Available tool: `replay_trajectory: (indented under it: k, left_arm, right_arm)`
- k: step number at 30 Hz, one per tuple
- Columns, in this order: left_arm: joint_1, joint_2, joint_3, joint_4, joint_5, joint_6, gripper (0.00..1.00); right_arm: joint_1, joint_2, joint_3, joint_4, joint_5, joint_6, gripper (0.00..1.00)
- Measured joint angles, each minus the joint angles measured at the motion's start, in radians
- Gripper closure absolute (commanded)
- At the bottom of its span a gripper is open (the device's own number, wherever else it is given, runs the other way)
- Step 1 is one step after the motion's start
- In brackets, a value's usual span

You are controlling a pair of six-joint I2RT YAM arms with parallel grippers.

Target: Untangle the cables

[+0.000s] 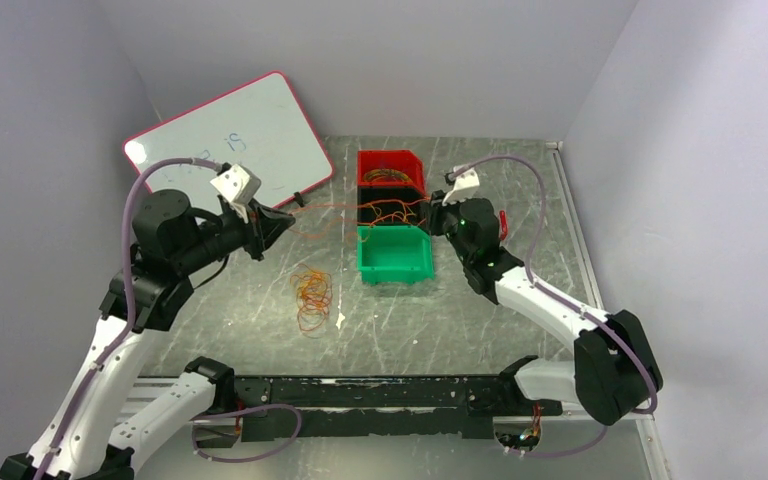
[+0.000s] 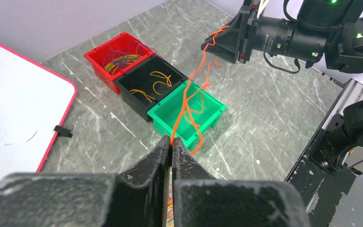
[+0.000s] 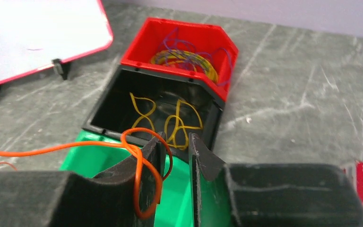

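Observation:
One thin orange cable [image 1: 360, 209] is stretched in the air between my two grippers, above the bins. My left gripper [image 2: 171, 141] is shut on one end of it, and the strand [image 2: 187, 99] rises over the green bin toward the right gripper [image 2: 217, 40]. In the right wrist view the right gripper [image 3: 177, 139] stands open with a clear gap. The orange cable [image 3: 142, 161] is looped around its left finger, not pinched. A small tangle of orange and yellow cables [image 1: 312, 298] lies on the table in front of the left arm.
A red bin [image 1: 390, 160], a black bin [image 1: 368, 195] and a green bin [image 1: 394, 270] stand in a row mid-table. The red one holds coiled wires [image 3: 184, 59], the black one yellow loops [image 3: 170, 120]. A red-framed whiteboard [image 1: 230, 135] leans at the back left.

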Motion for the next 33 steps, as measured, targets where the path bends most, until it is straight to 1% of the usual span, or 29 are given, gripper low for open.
replay_trajectory:
  k: [2,6,12,17,20,23,26,31,33]
  left_arm:
    - [0.0,0.001,0.01,-0.005,-0.016,-0.001,0.93]
    - [0.0,0.002,0.034,-0.016,-0.048,-0.004,0.93]
    - [0.0,0.01,0.089,-0.054,-0.135,-0.004,0.93]
    - [0.0,0.013,0.103,-0.075,-0.169,-0.003,0.93]
    - [0.0,0.017,0.103,-0.08,-0.173,-0.002,0.93]
    - [0.0,0.022,0.103,-0.08,-0.168,0.005,0.93]
    - [0.0,0.031,0.105,-0.079,-0.14,0.02,0.93]
    - [0.0,0.057,0.122,-0.077,-0.085,0.045,0.93]
    - [0.0,0.06,0.122,-0.077,-0.064,0.052,0.93]
  right_arm:
    - [-0.023,-0.006,-0.012,-0.02,0.005,0.007,0.72]
    - [-0.079,-0.018,-0.03,-0.054,0.039,0.016,0.68]
    - [-0.152,-0.02,-0.035,-0.094,0.112,0.029,0.68]
    - [-0.176,-0.021,-0.039,-0.111,0.113,0.037,0.68]
    - [-0.177,-0.032,-0.039,-0.124,0.081,0.035,0.64]
    - [-0.182,-0.07,-0.039,-0.122,-0.023,0.021,0.58]
    - [-0.183,-0.13,-0.039,-0.087,-0.199,-0.002,0.55]
    - [-0.181,-0.16,-0.019,0.045,-0.536,0.003,0.51]
    - [-0.171,-0.16,-0.019,0.113,-0.641,0.024,0.5]
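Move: The orange cable runs from the left fingertips to a loop draped on the right fingers, roughly at the right hand point, 2 cm to its left. From the right hand the green bin is some 6 cm left, 2 cm ahead and 17 cm below; the black bin is 7 cm left, 13 cm ahead, equally low. From the left hand that loop lies about 25 cm right, 12 cm ahead and 14 cm below; the loose cable coil is straight below, some 33 cm down. Rightward and a little down, the right hand draws away from the left about 9 cm with the orange loop on its fingers, then swings back left and up some 11 cm each while drawing back, turning counter-clockwise and opening wider; the loop comes free. The left hand keeps its pinch on the cable, easing up and left a couple of centimetres, then partly back right. ##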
